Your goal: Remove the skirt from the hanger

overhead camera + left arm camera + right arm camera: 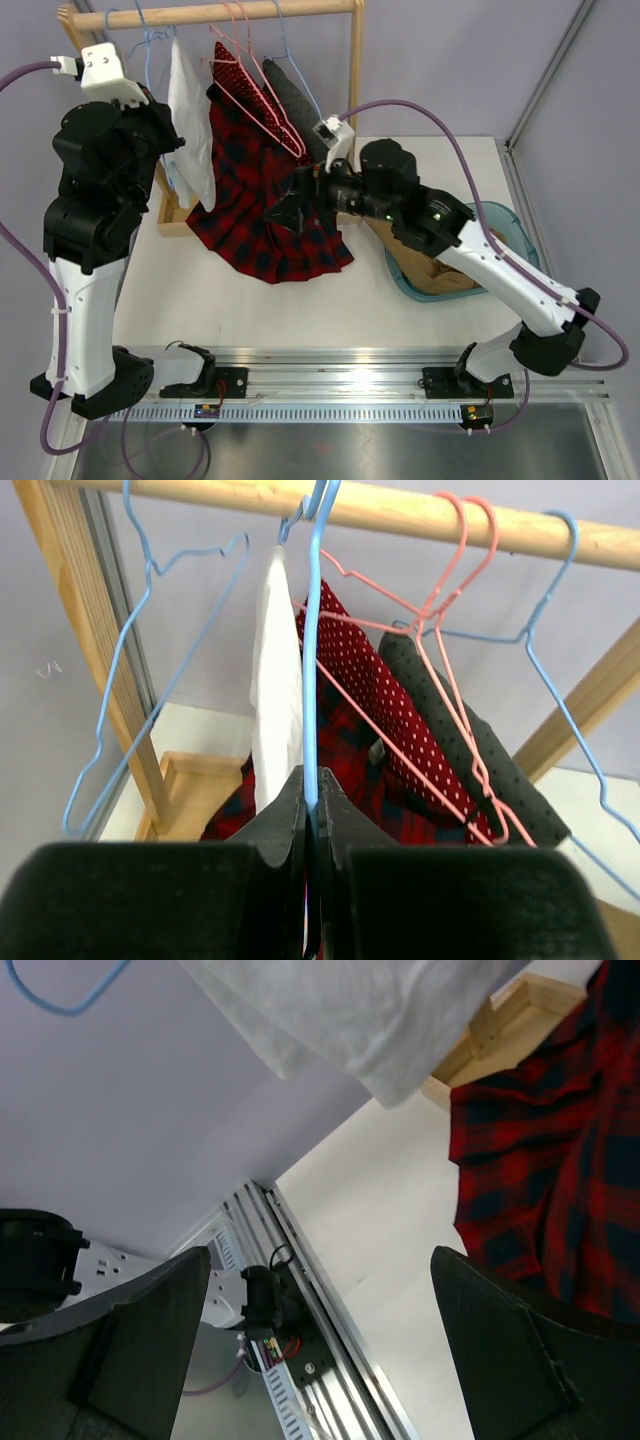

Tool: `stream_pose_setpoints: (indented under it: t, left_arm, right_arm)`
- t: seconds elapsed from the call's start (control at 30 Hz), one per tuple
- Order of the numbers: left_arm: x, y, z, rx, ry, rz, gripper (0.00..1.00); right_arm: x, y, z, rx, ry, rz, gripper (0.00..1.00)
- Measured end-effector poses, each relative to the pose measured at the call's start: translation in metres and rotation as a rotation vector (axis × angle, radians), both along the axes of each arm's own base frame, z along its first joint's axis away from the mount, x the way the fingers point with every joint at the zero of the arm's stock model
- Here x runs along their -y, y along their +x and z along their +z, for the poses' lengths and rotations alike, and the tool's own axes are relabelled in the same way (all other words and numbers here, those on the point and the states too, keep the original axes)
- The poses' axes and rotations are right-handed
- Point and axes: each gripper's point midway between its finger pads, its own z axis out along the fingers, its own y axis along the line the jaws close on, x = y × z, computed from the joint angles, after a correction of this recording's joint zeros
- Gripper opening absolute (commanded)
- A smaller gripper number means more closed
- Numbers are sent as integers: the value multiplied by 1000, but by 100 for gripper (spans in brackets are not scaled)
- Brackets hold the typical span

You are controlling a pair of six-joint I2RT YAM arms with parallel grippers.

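Observation:
The red-and-black plaid skirt (262, 215) hangs from the rack, its hem spread on the table; it also shows in the left wrist view (370, 790) and the right wrist view (545, 1160). My left gripper (313, 792) is shut on the thin wire of a blue hanger (313, 630) that runs up to the wooden rail (400, 512). A white garment (275, 690) hangs just beside that wire. My right gripper (285, 210) sits over the skirt's front, open with nothing between its fingers (320, 1340). Which hanger carries the skirt I cannot tell.
Pink hangers (245, 45) hold a red dotted garment (250, 92), and a blue hanger holds a dark dotted one (292, 95). Another blue hanger (150, 660) hangs empty at the left post. A teal basin (505, 222) with brown cloth (440, 278) stands right. The rack's wooden base (170, 218) lies left of the skirt.

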Motion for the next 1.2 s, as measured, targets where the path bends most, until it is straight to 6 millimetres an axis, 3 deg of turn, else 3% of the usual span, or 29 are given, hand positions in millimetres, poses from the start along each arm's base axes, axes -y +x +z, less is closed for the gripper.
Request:
stream_pose_setpoints:
  t: [0.13,0.33,0.43,0.57,0.8,0.9,0.93,1.03,1.07,1.2]
  left_arm:
    - [2,-14,-8,-17,-22,-36,0]
    - [12,-23,-31,-77,-37,-94,0]
    - [14,-27,-37,-100,-38,-115,0]
    - [17,-35,-35,-95,-54,-141,0]
    - [16,-51,-29,-73,-81,-171,0]
    - [16,-58,-27,-66,-95,-182,0]
    - [17,-60,-26,-63,-100,-188,0]
    - [18,-64,-25,-60,-111,-201,0]
    - [18,-65,-25,-59,-114,-203,0]
    - [18,-67,-27,-70,-116,-205,0]
  right_arm:
    - [-48,2,-1,2,6,48,99]
    - [-123,13,-39,-27,-48,87,99]
    - [-148,13,-58,-39,-72,105,99]
    - [-163,16,-72,-47,-96,99,99]
    - [-163,26,-67,-21,-90,47,95]
    - [-162,30,-68,-6,-100,25,71]
    - [-162,31,-68,0,-101,20,52]
    - [-161,37,-70,17,-105,-5,21]
    - [-161,38,-70,22,-106,-10,4]
    - [-164,38,-76,28,-106,-16,0]
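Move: The open right hand is going for the white skirt, whose middle hangs about 12 cm farther out, some 19 cm to its left and roughly 4 cm higher. From the right hand, the red plaid skirt lies some 14 cm ahead, 4 cm left and about 22 cm lower, and the red dotted skirt hangs 22 cm ahead, 4 cm left and 4 cm up. The left hand is already shut on the white skirt's blue hanger; that skirt's middle is about 9 cm straight ahead of it and 8 cm below. The right hand, fingers wide open, sweeps about 16 cm left and sinks some 7 cm to the lower part of the white skirt, then eases forward about 2 cm more while its fingers shut and pinch the cloth near the bottom edge. Meanwhile the left hand keeps its grip on the blue hanger and draws it back about 7 cm towards the robot and a little down, turning roughly 10 degrees clockwise. ##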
